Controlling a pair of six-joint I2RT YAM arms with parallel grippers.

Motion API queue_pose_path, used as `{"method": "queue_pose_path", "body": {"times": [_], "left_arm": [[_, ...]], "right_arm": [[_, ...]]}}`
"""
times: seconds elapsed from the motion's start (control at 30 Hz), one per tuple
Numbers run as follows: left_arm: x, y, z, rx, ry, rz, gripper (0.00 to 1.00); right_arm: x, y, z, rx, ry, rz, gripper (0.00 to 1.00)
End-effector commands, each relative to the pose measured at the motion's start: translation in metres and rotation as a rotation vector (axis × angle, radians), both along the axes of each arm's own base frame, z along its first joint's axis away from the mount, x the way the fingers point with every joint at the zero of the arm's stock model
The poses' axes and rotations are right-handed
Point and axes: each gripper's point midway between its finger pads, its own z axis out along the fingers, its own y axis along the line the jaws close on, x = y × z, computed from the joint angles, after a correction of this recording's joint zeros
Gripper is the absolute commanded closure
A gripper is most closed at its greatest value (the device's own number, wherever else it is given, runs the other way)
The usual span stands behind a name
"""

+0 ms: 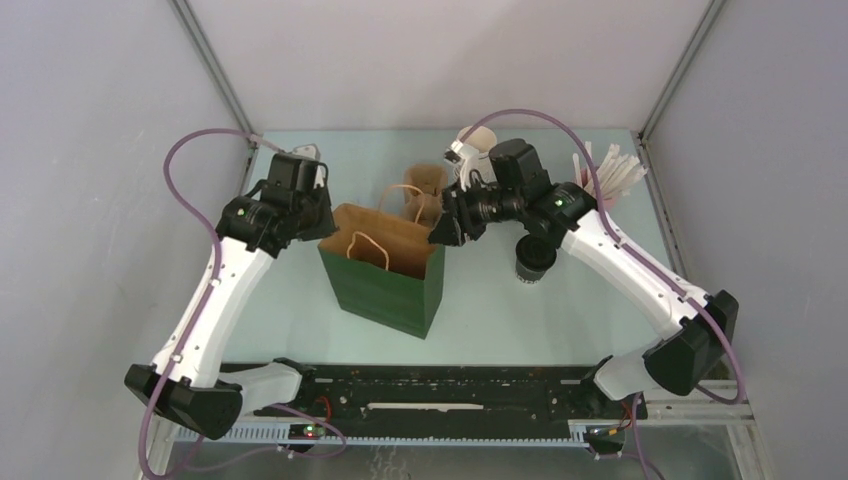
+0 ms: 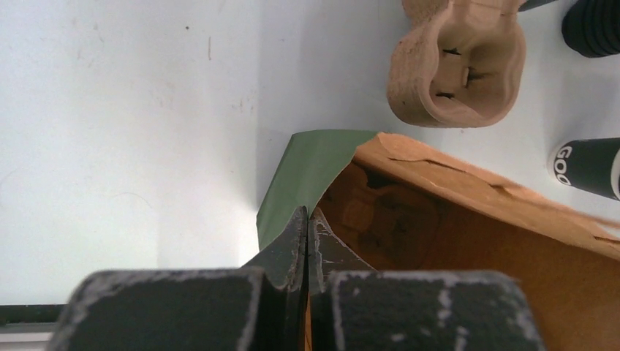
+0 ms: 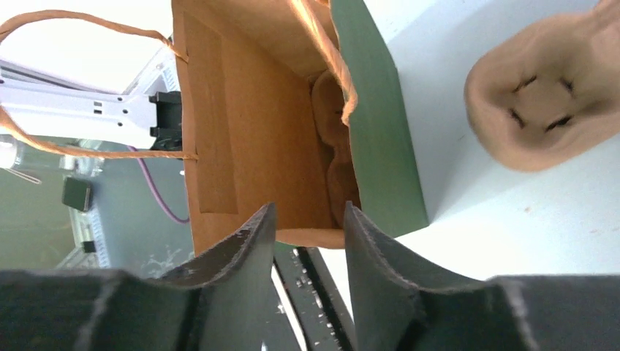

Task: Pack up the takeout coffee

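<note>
The takeout coffee [image 1: 533, 262], a small dark cup with a black lid, stands on the table right of the green bag [image 1: 385, 275], under my right forearm. My left gripper [image 1: 322, 225] [image 2: 307, 216] is shut on the bag's left rim, pinching the paper wall. At the bag's right rim, my right gripper [image 1: 440, 232] [image 3: 307, 212] is open, and the brown edge [image 3: 307, 235] lies just past its fingertips. A pulp cup carrier [image 3: 333, 146] lies inside the bag. In the left wrist view, the side of a dark printed cup [image 2: 588, 167] shows at the right edge.
A second pulp carrier [image 1: 425, 190] [image 2: 457, 62] [image 3: 545, 102] sits behind the bag. A stack of white-rimmed cups [image 1: 475, 142] and a bunch of paper-wrapped sticks [image 1: 610, 172] stand at the back right. A stack of black lids [image 2: 594, 28] is near the carrier. Enclosure walls close both sides.
</note>
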Motion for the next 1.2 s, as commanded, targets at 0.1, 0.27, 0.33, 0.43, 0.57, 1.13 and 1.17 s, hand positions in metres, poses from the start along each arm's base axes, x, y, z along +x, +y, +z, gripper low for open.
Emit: {"method": "queue_pose_path", "body": {"times": [0.1,0.27,0.33,0.43,0.57,1.13,1.17], "left_arm": [[0.007,0.019,0.026,0.03,-0.118,0.038,1.0],[0.01,0.012,0.033,-0.014,-0.203,0.005,1.0],[0.012,0.009,0.037,-0.033,-0.239,-0.01,1.0],[0.014,0.008,0.039,-0.039,-0.256,-0.013,1.0],[0.015,0.011,0.032,-0.014,-0.209,0.008,1.0],[0.015,0.019,0.025,0.006,-0.22,0.042,0.99],[0.014,0.019,0.024,0.008,-0.217,0.045,0.99]], "right_arm": [[0.01,0.011,0.048,0.022,-0.109,-0.011,0.25],[0.013,0.002,0.066,0.025,-0.153,-0.04,0.14],[0.012,-0.006,0.075,0.028,-0.187,-0.059,0.13],[0.019,-0.022,0.088,0.042,-0.227,-0.136,0.12],[0.032,-0.053,0.089,0.054,-0.227,-0.278,0.08],[0.061,-0.19,0.03,-0.058,-0.039,-0.824,0.0],[0.061,-0.192,0.027,-0.066,-0.028,-0.823,0.0]]}}
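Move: The lidded coffee cup stands some 21 cm to the right of the right hand and about 4 cm farther out, roughly 16 cm lower. The paper bag, its right rim between those fingers, has its middle about 11 cm to that hand's left and 2 cm back; the black lids lie about 19 cm right and 20 cm out, the spare cup tray about 18 cm out and 3 cm left. From the left hand, the lidded cup is some 42 cm right and 3 cm out. The bag's right rim comes free as the right fingers, already parting, open wide and draw up about 5 cm; the right hand then sweeps some 18 cm right and 6 cm forward to above the lidded cup, turning about 45 degrees clockwise and sinking again towards the end. The left hand keeps its pinch on the left rim, easing about 2 cm up with slight forward and left drift, its fingers tipping up some 10 degrees. ##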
